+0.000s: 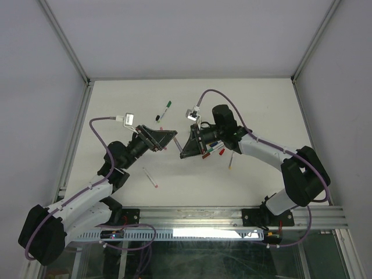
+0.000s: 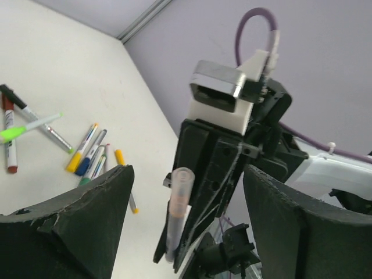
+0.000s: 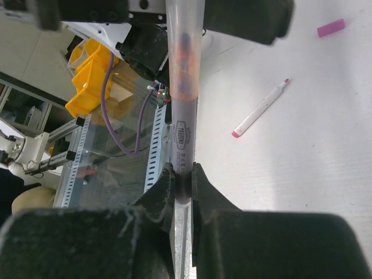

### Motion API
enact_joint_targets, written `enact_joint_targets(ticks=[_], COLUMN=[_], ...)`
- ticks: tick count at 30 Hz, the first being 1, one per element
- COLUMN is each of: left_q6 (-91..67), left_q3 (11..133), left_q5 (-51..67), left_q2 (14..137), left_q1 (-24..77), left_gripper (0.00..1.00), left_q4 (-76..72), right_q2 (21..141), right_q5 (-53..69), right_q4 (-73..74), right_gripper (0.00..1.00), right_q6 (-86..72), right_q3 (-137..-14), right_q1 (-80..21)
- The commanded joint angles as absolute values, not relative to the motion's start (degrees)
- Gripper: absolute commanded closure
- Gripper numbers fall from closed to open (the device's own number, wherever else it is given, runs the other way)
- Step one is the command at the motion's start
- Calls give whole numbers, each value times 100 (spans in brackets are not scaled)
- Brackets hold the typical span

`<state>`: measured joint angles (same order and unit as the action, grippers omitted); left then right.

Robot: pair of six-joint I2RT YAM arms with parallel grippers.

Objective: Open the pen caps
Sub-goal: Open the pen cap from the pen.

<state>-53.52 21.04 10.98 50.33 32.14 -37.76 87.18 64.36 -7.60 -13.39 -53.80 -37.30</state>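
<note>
My right gripper (image 3: 183, 172) is shut on the lower barrel of a grey pen (image 3: 185, 125), holding it above the table. Its translucent cap (image 2: 181, 187) sits on the pen and shows an orange tip inside. My left gripper (image 2: 187, 172) is open, one finger (image 2: 87, 215) on each side of the capped end without touching it. From above, the left gripper (image 1: 165, 139) and right gripper (image 1: 188, 146) meet tip to tip at mid-table. A loose pink cap (image 3: 331, 27) lies on the table, with an uncapped pink-tipped pen (image 3: 261, 107) nearby.
A pile of several pens (image 1: 214, 149) lies just right of the right gripper, spread out in the left wrist view (image 2: 87, 156). A green pen (image 1: 165, 108) lies farther back, and single pens lie at the front left (image 1: 150, 177) and right (image 1: 231, 160).
</note>
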Motion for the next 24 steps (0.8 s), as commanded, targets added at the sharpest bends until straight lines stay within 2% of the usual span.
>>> enact_joint_targets(ticks=[1,3,16,20,24], left_q6=[-5334,-5318,-5493,-5471,-5313], left_q3=[2437,2436,2359,2320,2369], left_q5=[1174,1115,1565,1569,1608], left_q2=[5072,5037,5242,5230,5259], left_q1=[3164,3160,3159,3165,3164], left_gripper=[22,23,51,65,84], left_q4=[-3356,-3297,-3735,-3762,-3753], right_q2=[8621,8629,8715,8734,8754], right_q5=[6936,6923,6822,6810,6830], right_q4=[-750,-739,-600,-567,-544], right_gripper=[100,100,100,100,100], right_q6=[-767,-759,-695,-676,-668], right_q3=[-5687,-5693,-5750,-5763,-5776], right_q1=[-3768,-3778,-3811,-3808,-3811])
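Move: About 3 cm below the left hand and a centimetre ahead and to its right is the cap of the grey-bodied pen, already between its wide-open fingers. From the right hand, which pinches the body's far end, that cap is some 7 cm ahead, 3 cm left and 5 cm up. The uncapped pink pen lies roughly 19 cm back and 12 cm left of the left hand, the marker cluster 5 cm back and 19 cm right, both about 18 cm below. Sinking about 2.5 cm along the capped end of the held pen, the left hand brings its fingers down around the cap, then eases a centimetre to its right and rises slightly while they close from wide open to nearly shut on either side. The right hand keeps its pinch on the body, shifts not quite 1 cm back early on, then holds there. ##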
